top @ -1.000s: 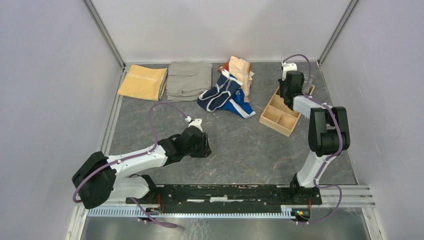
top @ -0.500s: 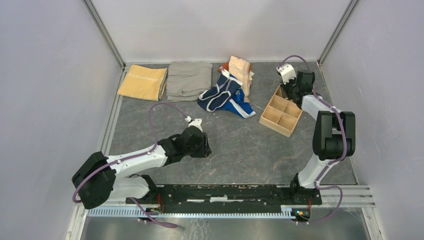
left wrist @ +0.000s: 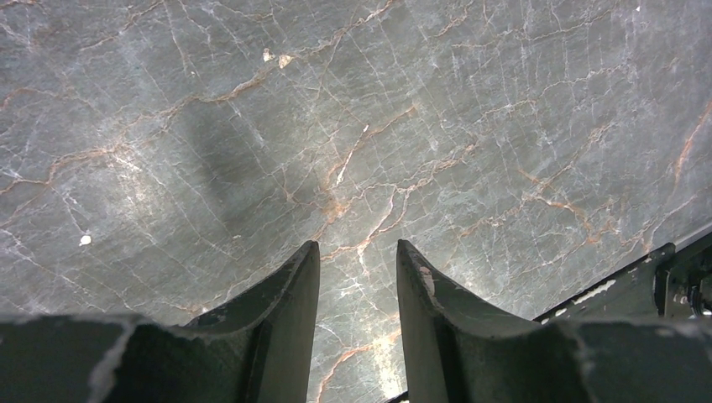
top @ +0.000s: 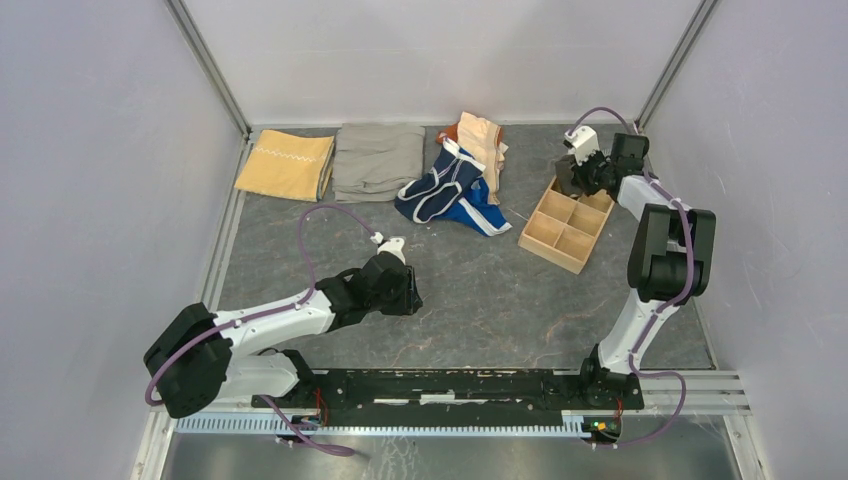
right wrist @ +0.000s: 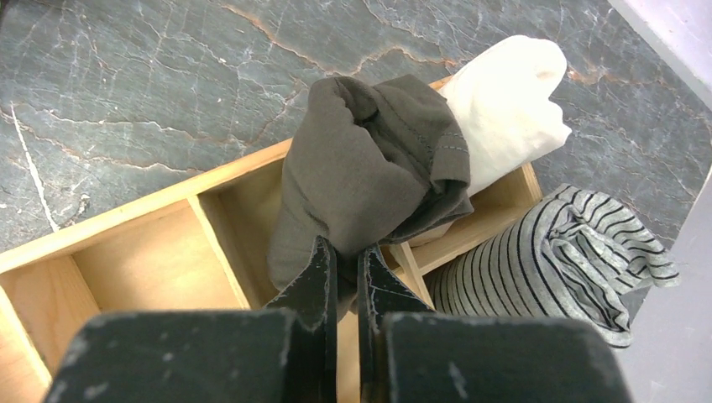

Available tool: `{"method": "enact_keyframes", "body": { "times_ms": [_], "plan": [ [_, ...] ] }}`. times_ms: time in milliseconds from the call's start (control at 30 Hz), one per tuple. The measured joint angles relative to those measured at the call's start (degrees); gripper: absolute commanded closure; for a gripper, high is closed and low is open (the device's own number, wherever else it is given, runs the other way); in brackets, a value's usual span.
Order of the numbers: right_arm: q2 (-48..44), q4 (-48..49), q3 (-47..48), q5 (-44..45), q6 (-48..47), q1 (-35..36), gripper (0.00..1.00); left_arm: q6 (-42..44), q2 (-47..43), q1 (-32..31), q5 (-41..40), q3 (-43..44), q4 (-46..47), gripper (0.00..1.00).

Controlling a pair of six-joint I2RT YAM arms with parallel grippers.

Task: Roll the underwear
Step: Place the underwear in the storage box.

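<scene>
A dark grey-brown rolled underwear is pinched at its lower edge by my right gripper, which is shut on it. The roll hangs over a far compartment of the wooden divider box. From above, the right gripper is at the box's far end. More underwear lies in a loose pile at the back: a navy piece with white trim, a bright blue one and a peach one. My left gripper is open over bare table, holding nothing, and sits left of centre.
A white roll and a grey striped roll sit in the box's neighbouring compartments. A folded mustard-yellow cloth and a folded grey-khaki cloth lie at the back left. The enclosure wall stands close behind the box.
The right gripper has stayed at the box's far end, holding the dark roll and turning. The left arm has stayed still.
</scene>
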Motion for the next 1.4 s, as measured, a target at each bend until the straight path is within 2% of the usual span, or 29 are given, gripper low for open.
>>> {"method": "enact_keyframes", "body": {
  "times_ms": [400,633,933,967,1000,1033,1100,1200,1400],
  "plan": [
    [2.64,-0.35,1.4,-5.86,-1.22,-3.02,1.0,0.74,1.05,0.0,0.02,0.09,0.02,0.56],
    [2.32,3.06,-1.49,-8.13,-1.18,-3.91,1.0,0.74,1.4,0.0,0.2,0.09,0.02,0.56],
    [1.51,4.81,-3.21,-7.74,0.48,-3.93,1.0,0.74,1.42,0.0,0.31,0.09,0.02,0.57],
    [1.51,4.81,-3.21,-7.5,0.72,-3.89,0.94,0.74,1.42,0.0,0.31,0.09,0.02,0.57],
    [1.51,4.83,-3.23,-7.21,0.94,-3.87,0.82,0.74,1.42,0.0,0.31,0.09,0.02,0.57],
    [1.51,4.98,-3.28,-6.97,1.33,-3.85,0.75,0.74,1.42,0.0,0.31,0.09,0.02,0.57],
    [1.51,5.46,-3.61,-6.54,2.32,-3.76,0.66,0.74,1.42,0.0,0.37,0.09,0.02,0.57],
    [1.51,6.23,-4.83,-5.25,3.65,-3.61,0.59,0.74,1.49,0.0,0.55,0.13,0.02,0.57],
    [0.63,6.54,-6.38,-4.33,5.9,-3.58,0.54,0.74,1.53,0.0,0.59,0.35,-0.02,0.57]
  ]
}}
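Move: The rolled underwear is still pinched by its near end in the right hand, its bulk reaching ahead and left. The empty cell meant for it lies some 3 cm ahead, 2 cm left and 6 cm below that hand. The white roll is about 9 cm ahead and 2 cm right; the striped roll 6 cm ahead and 9 cm right; the next empty cell 3 cm back and 6 cm left. From the left hand, the target cell is roughly 33 cm ahead and 36 cm right. The rolled underwear is lowered by the right hand down into the left column's cell just short of the white roll. The hand sinks about 3 cm in all, first edging 1 cm right, later drawing nearly 2 cm back. Near the end the fingers open from shut to a little under half, still on either side of the roll's near end, as the hand goes on sinking. ##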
